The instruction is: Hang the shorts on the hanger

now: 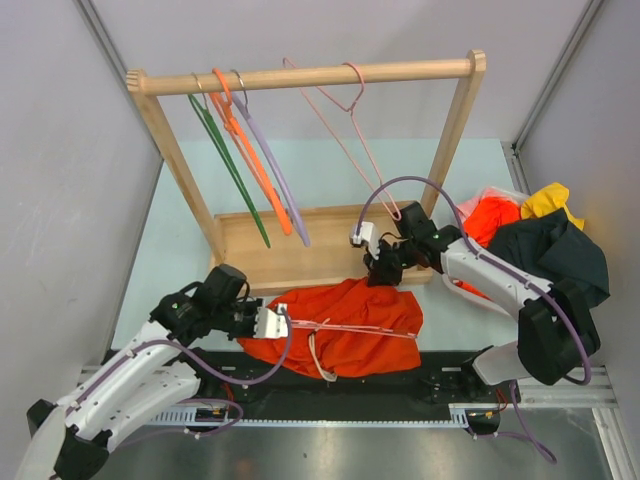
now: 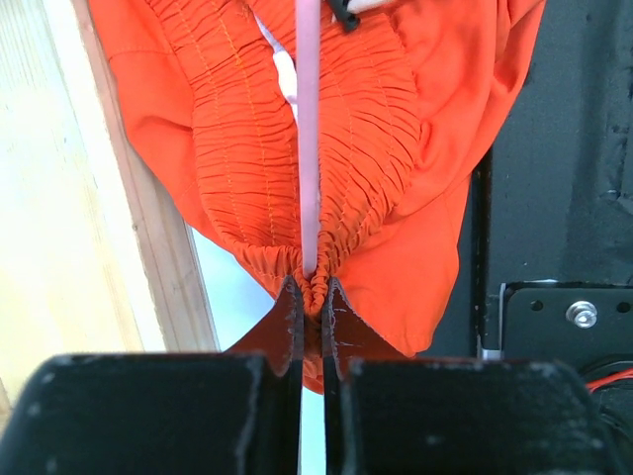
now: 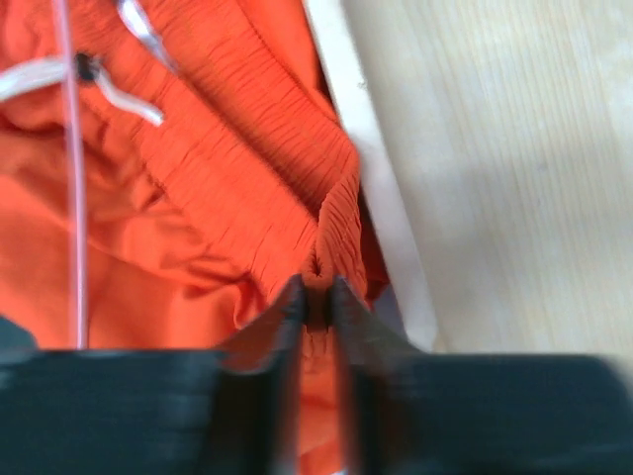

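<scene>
The orange-red shorts (image 1: 345, 325) lie bunched on the table in front of the rack's base. A thin pale-pink hanger (image 1: 350, 328) lies across them. My left gripper (image 1: 272, 322) is shut on the left end of the elastic waistband, where the hanger's wire (image 2: 309, 129) also runs down into the pinch (image 2: 313, 297). My right gripper (image 1: 385, 270) is shut on the waistband's other end, which also shows in the right wrist view (image 3: 316, 292). The white drawstring (image 3: 119, 94) and the hanger wire (image 3: 69, 178) lie on the fabric (image 3: 198, 198).
A wooden rack (image 1: 300, 78) stands behind with green (image 1: 228, 165), orange (image 1: 255, 160) and lilac (image 1: 275, 170) hangers, plus a second pale-pink one (image 1: 345, 130). Its wooden base board (image 1: 290, 250) lies just behind the shorts. A pile of clothes (image 1: 540, 245) sits at the right.
</scene>
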You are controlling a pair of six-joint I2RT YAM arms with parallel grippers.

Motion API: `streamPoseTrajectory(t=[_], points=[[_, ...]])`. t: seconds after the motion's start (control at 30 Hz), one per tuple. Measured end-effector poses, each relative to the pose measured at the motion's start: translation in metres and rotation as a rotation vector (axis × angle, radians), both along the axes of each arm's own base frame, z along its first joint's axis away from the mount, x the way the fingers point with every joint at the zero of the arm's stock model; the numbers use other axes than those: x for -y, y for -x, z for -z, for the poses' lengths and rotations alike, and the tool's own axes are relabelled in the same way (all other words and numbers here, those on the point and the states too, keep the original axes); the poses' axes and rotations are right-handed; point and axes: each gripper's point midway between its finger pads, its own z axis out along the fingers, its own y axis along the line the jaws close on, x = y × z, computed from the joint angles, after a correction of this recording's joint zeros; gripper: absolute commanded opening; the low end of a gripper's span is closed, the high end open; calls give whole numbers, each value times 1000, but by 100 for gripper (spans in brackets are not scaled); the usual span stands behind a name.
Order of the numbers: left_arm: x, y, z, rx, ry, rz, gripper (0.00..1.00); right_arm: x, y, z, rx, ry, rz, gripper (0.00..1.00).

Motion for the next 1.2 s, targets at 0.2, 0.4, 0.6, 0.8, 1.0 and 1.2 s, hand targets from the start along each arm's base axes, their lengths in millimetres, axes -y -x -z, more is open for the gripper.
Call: streamPoseTrajectory(t=[0.2,0.4,0.6,0.8,1.0,1.2], points=[[-1,1,-2,0,15,-29,0,15,10,-8,-9,-26,-24,0],[1,-2,-8,10,49,-63,0,42,36,-36,79,-65,-38,0],[4,-11,-16,19,108,-140,0,69,57,-46,156,-67,-34,0],[8,-17,-24,38,158,-159,0,94,70,-56,183,-72,22,0],[11,-18,-26,32,176,-154,0,110,86,-66,214,-95,68,0],[11,-18,-23,21,169,-142,0,116,96,-71,221,-120,107,0]])
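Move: The right gripper has the far right edge of the shorts' waistband between its fingers; the held hanger's free right end lies some 12 cm back and 9 cm to its right, at about its height. The white drawstring is about 15 cm back and 9 cm left of the gripper, slightly lower, and the rack's front rail is just 2 cm ahead, 4 cm down. From the left gripper, the hanger's free end lies roughly 29 cm right, 2 cm back and a little lower. Finish closing the right fingers on the waistband, then draw it about 12 cm right, 10 cm back and 7 cm up, off the rack rail to the held hanger's free end, tipping the wrist slightly. Meanwhile keep the left pinch on hanger and waistband, raise it a couple of centimetres and ease it forward, rolling and turning it some 10 degrees counter-clockwise so the free end lifts forward. ##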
